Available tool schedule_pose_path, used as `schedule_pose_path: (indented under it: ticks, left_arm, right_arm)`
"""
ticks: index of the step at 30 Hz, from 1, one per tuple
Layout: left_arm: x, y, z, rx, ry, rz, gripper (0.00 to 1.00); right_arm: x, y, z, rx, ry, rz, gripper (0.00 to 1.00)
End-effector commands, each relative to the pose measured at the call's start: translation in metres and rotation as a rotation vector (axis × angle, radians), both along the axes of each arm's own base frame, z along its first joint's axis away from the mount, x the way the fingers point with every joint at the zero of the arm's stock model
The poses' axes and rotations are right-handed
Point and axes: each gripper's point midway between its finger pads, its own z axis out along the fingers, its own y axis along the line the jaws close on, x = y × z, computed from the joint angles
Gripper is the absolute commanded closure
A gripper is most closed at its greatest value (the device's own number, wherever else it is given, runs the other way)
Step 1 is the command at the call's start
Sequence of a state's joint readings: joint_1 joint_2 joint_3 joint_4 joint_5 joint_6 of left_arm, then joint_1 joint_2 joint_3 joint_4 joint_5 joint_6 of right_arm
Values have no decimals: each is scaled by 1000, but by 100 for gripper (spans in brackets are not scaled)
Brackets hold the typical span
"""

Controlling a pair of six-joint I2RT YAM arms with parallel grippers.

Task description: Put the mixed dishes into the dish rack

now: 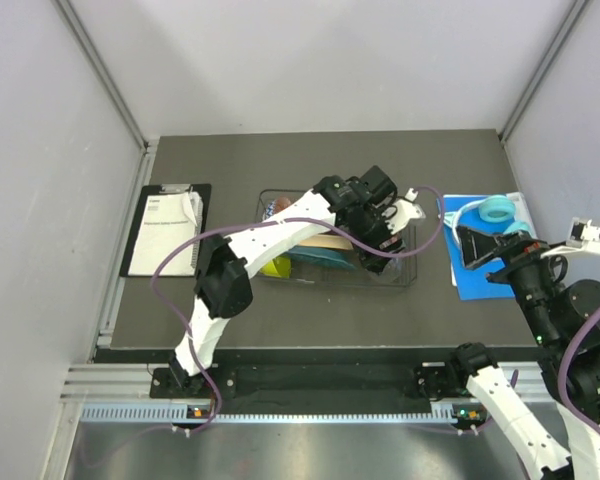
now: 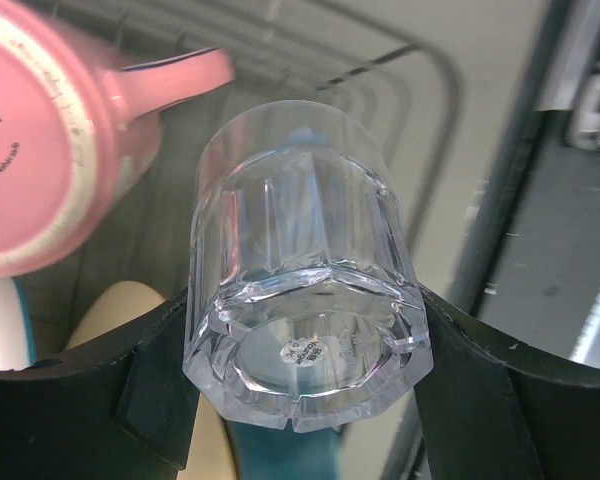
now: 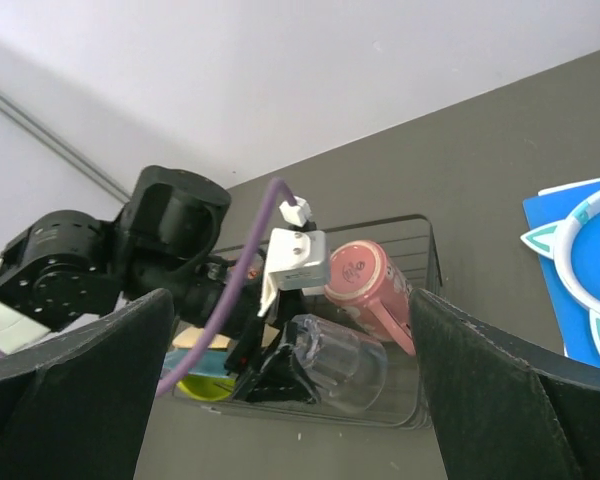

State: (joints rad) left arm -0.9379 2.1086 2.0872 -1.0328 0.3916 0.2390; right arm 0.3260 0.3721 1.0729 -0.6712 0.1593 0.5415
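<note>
My left gripper [image 2: 305, 400] is shut on the clear glass [image 2: 305, 260], one finger on each side of its thick base. The glass [image 3: 340, 365] is held upside down and tilted inside the right end of the dark wire dish rack [image 3: 425, 250], close beside the pink mug [image 3: 370, 285], which also stands upside down. Further left in the rack [image 1: 410, 282] are the lime-green bowl [image 1: 276, 267], the teal plate [image 1: 320, 258] and the peach plate [image 1: 325, 240]. My left gripper [image 1: 385, 245] partly hides the glass from above. My right gripper [image 1: 480, 245] stands open and empty right of the rack.
Turquoise headphones [image 1: 495, 210] lie on a blue sheet [image 1: 480, 280] under my right gripper. A clipboard with white paper [image 1: 168, 228] lies at the left of the dark mat. Grey walls close in the back and both sides.
</note>
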Motion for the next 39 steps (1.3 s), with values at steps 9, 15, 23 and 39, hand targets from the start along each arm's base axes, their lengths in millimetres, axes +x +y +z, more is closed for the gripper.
schedule_pose_path:
  ticks: [9,15,23,39]
  left_arm:
    - [34,-20,-28,78,-229,-10,100]
    - [27,-23,-45,129,-238,-26,100]
    - [23,-20,-45,162,-264,-20,1]
    - [-14,-4,73,-18,-329,-12,1]
  right_arm:
    - [-2,-11,-8,-24,14,-52,0]
    - [-1,-12,-12,-32,28,-60,0]
    - [-1,-12,-14,-35,38,-59,0]
    - [16,-9,-50,-111,162,-62,0]
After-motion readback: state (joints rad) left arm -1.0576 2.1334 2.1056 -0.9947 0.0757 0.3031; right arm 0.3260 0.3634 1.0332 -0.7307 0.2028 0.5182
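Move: The held glass goes to the gap in the rack's front right part, about 7 cm below the left hand point, 2 cm farther out and 2 cm to its right. The pink mug lies about 7 cm ahead of that hand, level sideways, 8 cm below. The teal plate's middle is some 13 cm left and level ahead, the peach plate's 13 cm left and 4 cm farther out, both about 8 cm lower. From the right hand the gap is roughly 18 cm left, 9 cm ahead and 28 cm down. Lower the glass with the left gripper about 7 cm into the rack just in front of the pink mug, going slightly forward first, then easing back and a little right, while tipping the fingers some 15 degrees steeper. Open the fingers fully to let go, then lift about 6 cm, drifting back slightly. Let the right gripper, open and empty, sink some 3 cm. ##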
